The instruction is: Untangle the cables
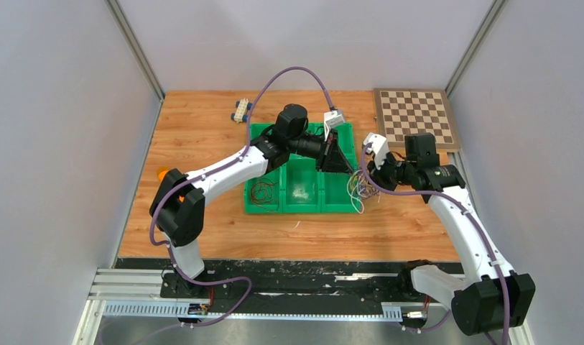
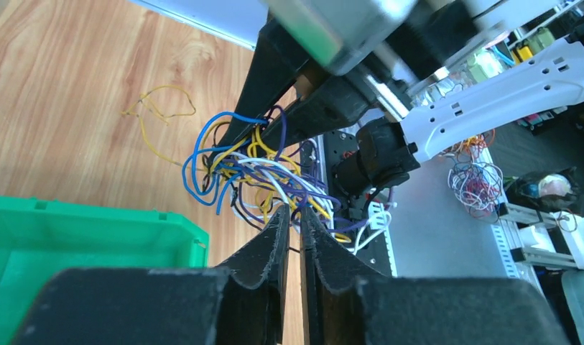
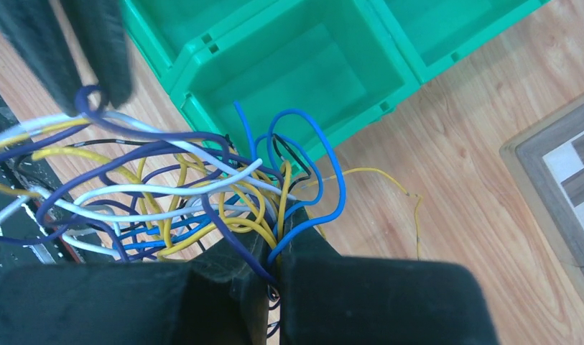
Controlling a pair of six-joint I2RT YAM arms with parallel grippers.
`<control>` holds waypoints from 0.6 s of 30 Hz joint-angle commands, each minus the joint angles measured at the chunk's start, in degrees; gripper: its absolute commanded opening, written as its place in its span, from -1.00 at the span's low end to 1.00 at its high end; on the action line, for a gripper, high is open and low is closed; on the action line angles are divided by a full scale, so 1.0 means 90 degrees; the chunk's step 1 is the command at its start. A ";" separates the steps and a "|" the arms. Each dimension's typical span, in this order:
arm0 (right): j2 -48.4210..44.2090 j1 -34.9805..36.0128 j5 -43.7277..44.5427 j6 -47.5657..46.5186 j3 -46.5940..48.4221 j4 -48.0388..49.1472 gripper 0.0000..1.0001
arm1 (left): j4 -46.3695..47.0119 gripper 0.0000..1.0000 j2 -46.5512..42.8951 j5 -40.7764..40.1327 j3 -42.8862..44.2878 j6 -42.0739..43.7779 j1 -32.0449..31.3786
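Note:
The cables (image 1: 359,188) are a loopy tangle of blue, yellow, white, purple and black wires hanging above the table just right of the green bins. My right gripper (image 3: 285,219) is shut on the cables (image 3: 167,194), with blue, yellow and purple strands pinched between its fingers. My left gripper (image 2: 292,210) reaches across the bins into the same tangle (image 2: 260,172). Its jaws are closed to a narrow slit on thin strands at the tips. In the right wrist view its fingers (image 3: 102,50) show at the upper left with a purple loop at their tips. From above, both grippers (image 1: 346,165) (image 1: 368,175) meet at the tangle.
A row of green bins (image 1: 299,210) sits mid-table; the left bin holds a few dark wires (image 1: 262,190). One loose yellow wire (image 2: 159,115) lies on the wood. A chessboard (image 1: 416,116) is at the back right, a small toy block (image 1: 241,110) at the back, an orange object (image 1: 161,173) at the left.

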 commanded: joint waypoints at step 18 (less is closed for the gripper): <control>0.0343 -0.0373 0.0890 -0.0080 -0.0479 0.0723 -0.97 | 0.0705 -1.00 -0.1669 0.0374 -0.0193 -0.0641 0.0804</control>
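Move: Hanging from the right hand's shut fingers, the cable bundle has its middle about 4 cm back, 3 cm to the left and 1 cm below them; from the left hand it lies some 4 cm right, 2 cm back and 4 cm below. The green tray's near right compartment is roughly 9 cm ahead, 1 cm left and 20 cm below the left hand. The chessboard sits some 26 cm ahead, 16 cm right and 15 cm below the right hand. Closing its half-shut fingers fully at the edge of the cable bundle, the left hand then draws off upwards about 8 cm and left some 5 cm, away from the bundle and back over the tray. The right hand keeps its pinch on the cables and carries them down nearly 5 cm and to the right about 3.5 cm, turning slightly clockwise. ##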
